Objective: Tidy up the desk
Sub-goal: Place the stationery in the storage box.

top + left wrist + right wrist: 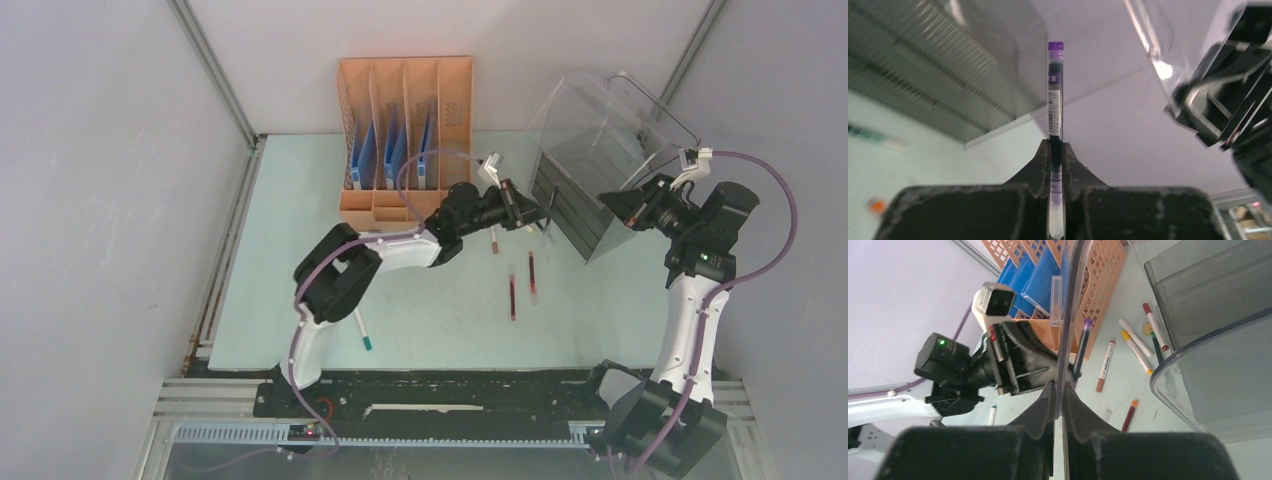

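The desk [285, 250] is a pale mint-green top with loose pens on it. My left gripper [530, 212] reaches toward the smoky clear drawer bin [580, 190] and is shut on a purple-capped pen [1055, 95], which sticks straight out past the fingertips [1056, 147]. My right gripper [612, 208] is at the bin's front, shut on the thin edge of its clear flip-up lid [1066, 315], which is raised [600, 110]. In the right wrist view the left gripper [1013, 360] and its purple pen [1082, 347] sit just behind that lid edge.
An orange four-slot file rack [405, 130] with blue folders stands at the back. Red pens [513, 290] lie mid-desk and a white pen with a teal cap [362, 332] lies near the left arm. Several markers [1135, 344] lie beside the bin. Grey walls enclose the desk.
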`<action>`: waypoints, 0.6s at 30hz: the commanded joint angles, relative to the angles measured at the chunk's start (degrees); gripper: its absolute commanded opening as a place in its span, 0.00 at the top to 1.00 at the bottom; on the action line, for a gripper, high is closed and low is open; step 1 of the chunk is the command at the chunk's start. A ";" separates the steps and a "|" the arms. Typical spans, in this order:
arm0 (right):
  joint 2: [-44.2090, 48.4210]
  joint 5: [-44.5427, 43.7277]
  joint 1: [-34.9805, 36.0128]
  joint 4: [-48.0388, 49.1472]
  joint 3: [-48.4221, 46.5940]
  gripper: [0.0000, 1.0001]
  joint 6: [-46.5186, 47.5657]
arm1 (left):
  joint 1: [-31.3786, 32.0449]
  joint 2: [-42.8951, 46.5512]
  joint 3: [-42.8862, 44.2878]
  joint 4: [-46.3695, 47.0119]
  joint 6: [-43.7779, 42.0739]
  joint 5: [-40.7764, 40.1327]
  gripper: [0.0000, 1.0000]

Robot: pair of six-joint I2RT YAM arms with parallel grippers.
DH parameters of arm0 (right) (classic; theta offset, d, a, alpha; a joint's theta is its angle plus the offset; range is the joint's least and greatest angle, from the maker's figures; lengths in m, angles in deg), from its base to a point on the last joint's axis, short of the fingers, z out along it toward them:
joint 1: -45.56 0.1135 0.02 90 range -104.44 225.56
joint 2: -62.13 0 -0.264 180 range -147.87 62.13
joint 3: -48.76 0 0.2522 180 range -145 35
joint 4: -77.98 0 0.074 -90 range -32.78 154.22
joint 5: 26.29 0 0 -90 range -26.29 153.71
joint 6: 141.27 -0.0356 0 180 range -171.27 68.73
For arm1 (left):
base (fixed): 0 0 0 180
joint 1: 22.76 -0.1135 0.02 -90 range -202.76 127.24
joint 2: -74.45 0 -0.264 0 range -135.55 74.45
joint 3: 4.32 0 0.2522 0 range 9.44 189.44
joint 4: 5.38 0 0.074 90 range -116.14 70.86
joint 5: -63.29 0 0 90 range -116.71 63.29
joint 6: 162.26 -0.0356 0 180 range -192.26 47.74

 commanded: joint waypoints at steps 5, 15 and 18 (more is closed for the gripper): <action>2.19 5.80 0.81 2.73 -0.32 0.90 -1.05 | 0.03 -12.64 18.74 6.92 15.74 -1.92 1.00; 1.88 6.35 1.12 3.09 -0.32 0.90 -1.47 | 0.21 -21.76 32.26 6.18 21.85 -9.02 1.00; 1.89 6.35 1.33 2.68 -0.49 0.90 -1.25 | 0.56 -23.83 35.83 4.47 22.75 -12.23 0.99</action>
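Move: The left hand already holds the purple-capped pen. From it the middle of the storage box lies about 15 cm to the right, 11 cm ahead and 12 cm lower, and the raised clear lid's edge about 10 cm right, 2 cm ahead and 9 cm up. The loose markers lie some 5 cm ahead, level sideways, and the red pens about 13 cm back, all roughly 21 cm below. From the right hand, the box's middle is about 8 cm ahead, 4 cm right and 20 cm down. The left hand carries the pen, still pinched between its shut fingers, about 7 cm forward and 6 cm right with a rise of some 3 cm, going rightward fastest at the start and then mostly forward, towards the storage box's open side. As it slows it turns some 20 degrees, its fingertips tipping upward, while the right hand stays put and keeps its pinch on the edge of the raised clear lid. ##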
